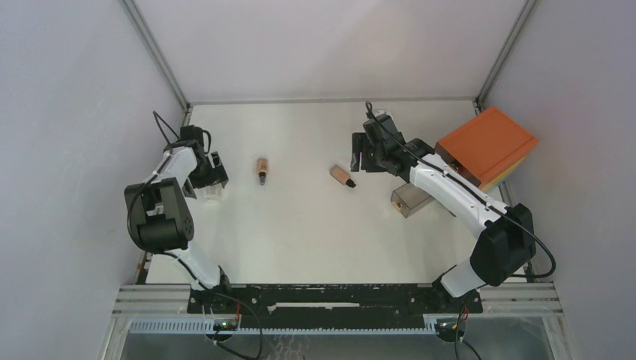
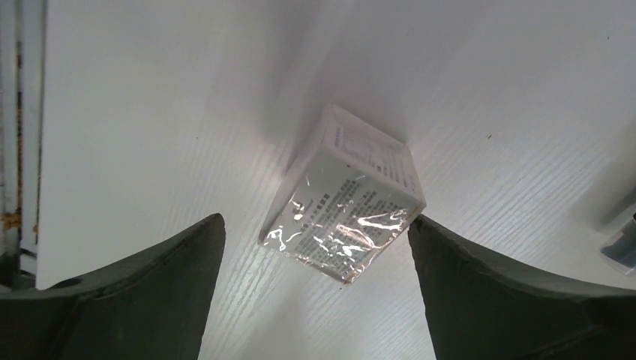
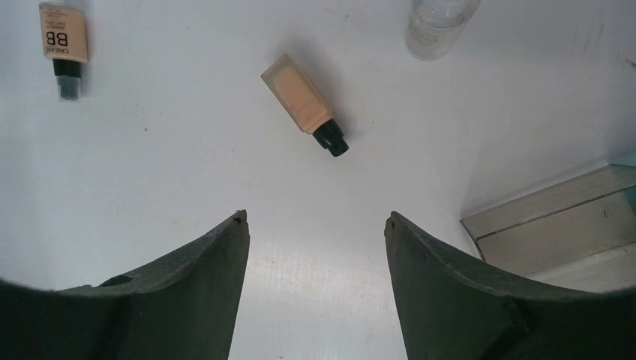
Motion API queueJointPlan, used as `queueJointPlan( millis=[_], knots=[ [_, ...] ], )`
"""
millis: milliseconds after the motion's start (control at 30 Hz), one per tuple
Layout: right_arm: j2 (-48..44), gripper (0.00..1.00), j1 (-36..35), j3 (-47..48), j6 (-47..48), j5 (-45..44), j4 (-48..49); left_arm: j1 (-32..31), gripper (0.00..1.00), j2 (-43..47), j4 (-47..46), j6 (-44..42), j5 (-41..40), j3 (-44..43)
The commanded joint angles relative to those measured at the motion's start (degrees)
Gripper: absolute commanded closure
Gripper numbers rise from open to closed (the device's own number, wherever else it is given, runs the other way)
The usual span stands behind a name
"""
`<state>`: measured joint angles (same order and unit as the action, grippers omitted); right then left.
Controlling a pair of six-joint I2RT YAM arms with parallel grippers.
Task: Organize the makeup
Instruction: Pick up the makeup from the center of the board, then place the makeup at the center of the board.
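Two peach bottles with black caps lie on the white table: one at centre-left [image 1: 262,169], labelled BB cream [image 3: 64,37], and one further right [image 1: 343,176] [image 3: 304,101]. A small plastic-wrapped box with printed text [image 2: 345,202] [image 1: 212,193] stands at the left. My left gripper [image 1: 213,177] [image 2: 315,218] hangs open over that box; the right fingertip [image 2: 420,232] is close to the box's corner, the left one apart. My right gripper [image 1: 357,156] [image 3: 315,214] is open and empty, a short way from the nearer bottle.
The orange-topped box [image 1: 487,144] stands at the right edge. A clear drawer [image 1: 409,201] [image 3: 555,225] lies on the table beside the right arm. A clear item [image 3: 439,22] shows at the top of the right wrist view. White walls close in the table on three sides.
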<state>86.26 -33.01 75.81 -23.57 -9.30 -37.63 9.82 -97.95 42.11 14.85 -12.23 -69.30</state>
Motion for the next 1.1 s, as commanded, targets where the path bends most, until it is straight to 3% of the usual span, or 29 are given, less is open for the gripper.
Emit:
queueJointPlan(
  millis=[0, 267, 500, 633, 767, 933, 1067],
  knots=[
    [-1.77, 0.26, 0.88, 1.95, -0.87, 0.69, 0.76, 2.11, 0.1, -1.55, -0.52, -2.87, 9.24, -3.36],
    [-3.6, 0.26, 2.27, -0.25, -1.39, 1.13, 1.24, 1.48, 0.45, 1.38, -2.05, -0.73, 14.77, -0.84],
    [-5.65, 0.27, 3.92, -1.36, -1.19, 0.9, 0.54, -6.21, 0.48, 8.35, 0.58, 0.73, 12.2, 0.37],
    [-8.39, 0.27, 5.26, -2.21, -0.9, -0.85, -0.33, -15.9, 0.48, 16.76, 1.93, 2.98, 10.85, 3.33],
    [-12.12, 0.27, 8.18, -4.65, -0.96, -1.17, -0.17, -30.38, 0.49, 20.57, -0.48, 8.31, 12.72, 5.8],
    [-16.31, 0.27, 11.54, -7.17, -0.69, -1.77, -2.06, -48.71, 0.48, 14.18, -2.68, 8.53, 12.36, 1.39],
    [-19.63, 0.27, 12.26, -9.16, -0.6, -3.04, -3.48, -57.91, 0.48, 7.58, -5.11, 6.36, 13.56, -2.28]
  ],
)
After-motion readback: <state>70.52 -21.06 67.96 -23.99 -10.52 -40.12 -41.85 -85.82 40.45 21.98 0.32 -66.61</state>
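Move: The small wrapped makeup box stands between the left hand's open fingers, its middle about 1 cm ahead, 2 cm to the right and 3 cm below. From that hand the BB cream lies some 16 cm to the right and 4 cm ahead, and the foundation bottle about 40 cm to the right and 3 cm ahead. For the right hand the makeup box is roughly 46 cm to the left, 2 cm back and 16 cm below. Left hand pinches and lifts the makeup box, swings it about 30 cm right; right hand shifts right too. ##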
